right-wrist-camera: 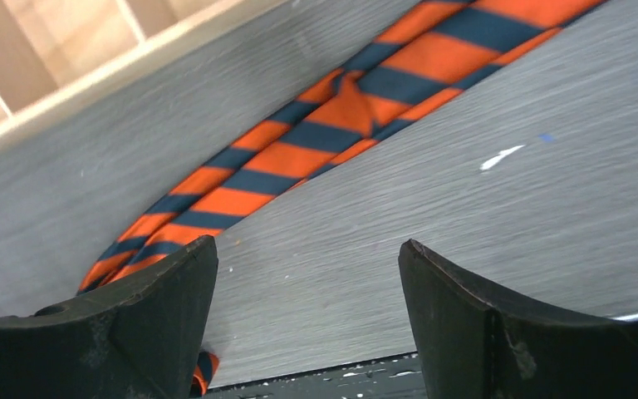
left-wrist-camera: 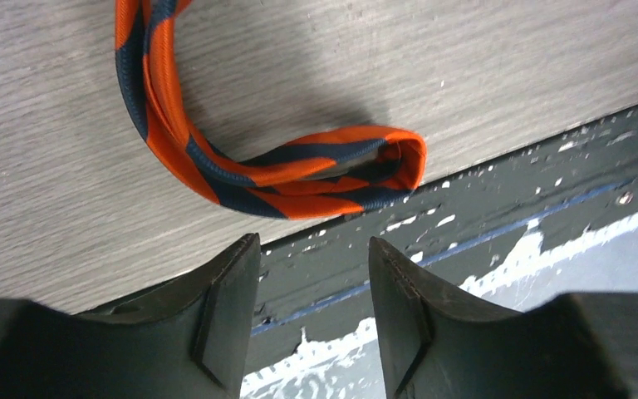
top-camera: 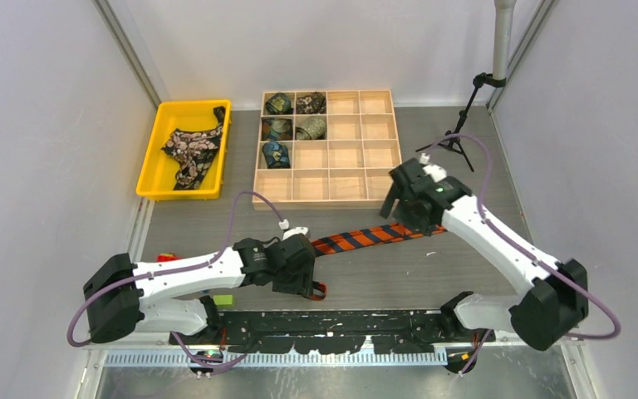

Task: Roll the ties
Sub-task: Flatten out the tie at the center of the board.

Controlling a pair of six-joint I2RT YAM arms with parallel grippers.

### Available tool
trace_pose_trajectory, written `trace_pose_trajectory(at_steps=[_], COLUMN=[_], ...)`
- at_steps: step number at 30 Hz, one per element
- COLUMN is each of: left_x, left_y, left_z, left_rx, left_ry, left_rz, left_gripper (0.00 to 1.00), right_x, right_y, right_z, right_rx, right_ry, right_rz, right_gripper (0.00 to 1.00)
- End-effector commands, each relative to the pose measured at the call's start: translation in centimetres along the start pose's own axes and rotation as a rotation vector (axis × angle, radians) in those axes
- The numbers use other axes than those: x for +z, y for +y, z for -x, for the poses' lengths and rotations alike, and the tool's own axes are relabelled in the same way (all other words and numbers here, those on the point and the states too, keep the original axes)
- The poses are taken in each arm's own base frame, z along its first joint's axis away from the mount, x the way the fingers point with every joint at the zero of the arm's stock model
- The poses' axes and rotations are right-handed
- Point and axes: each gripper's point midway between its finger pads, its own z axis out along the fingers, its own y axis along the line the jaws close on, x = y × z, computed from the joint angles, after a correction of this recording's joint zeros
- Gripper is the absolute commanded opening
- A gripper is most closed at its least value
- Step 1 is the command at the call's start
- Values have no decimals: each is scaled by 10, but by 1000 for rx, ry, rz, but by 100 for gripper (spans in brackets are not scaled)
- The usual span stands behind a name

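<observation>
An orange-and-black striped tie (top-camera: 365,238) lies stretched across the table between the two arms. Its narrow end is folded back into a small loop (left-wrist-camera: 299,174) near the table's front edge. My left gripper (top-camera: 309,287) (left-wrist-camera: 311,241) is open just short of that loop, with nothing between its fingers. My right gripper (top-camera: 399,218) (right-wrist-camera: 307,245) is wide open over bare table, with the tie's wider part (right-wrist-camera: 299,158) running past its left finger. A black tie with pink flowers (top-camera: 191,150) lies crumpled in the yellow bin (top-camera: 145,179). Several rolled ties (top-camera: 279,103) fill the left cells of the wooden grid box (top-camera: 256,187).
The wooden box's rim (right-wrist-camera: 133,71) is close behind the right gripper. A small tripod stand (top-camera: 457,141) is at the back right. A red block (top-camera: 166,257) and a green block (top-camera: 223,299) lie by the left arm. A black strip (left-wrist-camera: 507,208) borders the table's front edge.
</observation>
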Motion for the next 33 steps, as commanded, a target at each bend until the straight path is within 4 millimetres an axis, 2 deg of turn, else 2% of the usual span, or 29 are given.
trace_pose_trajectory(at_steps=[1,4,8,15,20,26,33], left_x=[6,11,16,18,18,-3,-45], left_y=[-3,1,7,13,14,16,20], left_z=[15,13,7,7,11,13,26], left_rx=[-82,-98,-123,-136,-148,-149,-199], left_ry=[-102,-112,-101,-129,-164,-182,-286], left_rz=[-15,-9,-1,-8,-28,-36,-103], left_gripper=[50,45,45,41,29,13,9], right_x=[12,23,40,64,81,105,126], right_y=[48,71,92,104,102,97,85], right_z=[-17,-39,-57,-70,-80,-89,-96], right_rx=[6,-35,-66,-74,-87,-95,-125], right_ry=[-5,28,63,100,127,138,159], right_rz=[81,103,125,132,90,37,-45], right_gripper=[83,81,78,71,64,60,57])
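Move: My left hand hangs about 4 cm above the tie's bent tail, which lies roughly 1 cm ahead and 1 cm left; the green block is some 19 cm left and 1 cm back. For my right hand, the tie's middle stretch lies about 12 cm left, 2 cm ahead and 13 cm down; on the way is the tie's fold, 4 cm left and 2 cm ahead, with the box's near right corner 4 cm left and 7 cm ahead. I swing my right hand about 12 cm left along the tie and sink it 12 cm, partly closing the fingers, until the tips come down at the tie's middle stretch. My left hand dips nearly 3 cm, turning slightly counter-clockwise, pinches the tail shut between its fingers, then rises about 4 cm. ##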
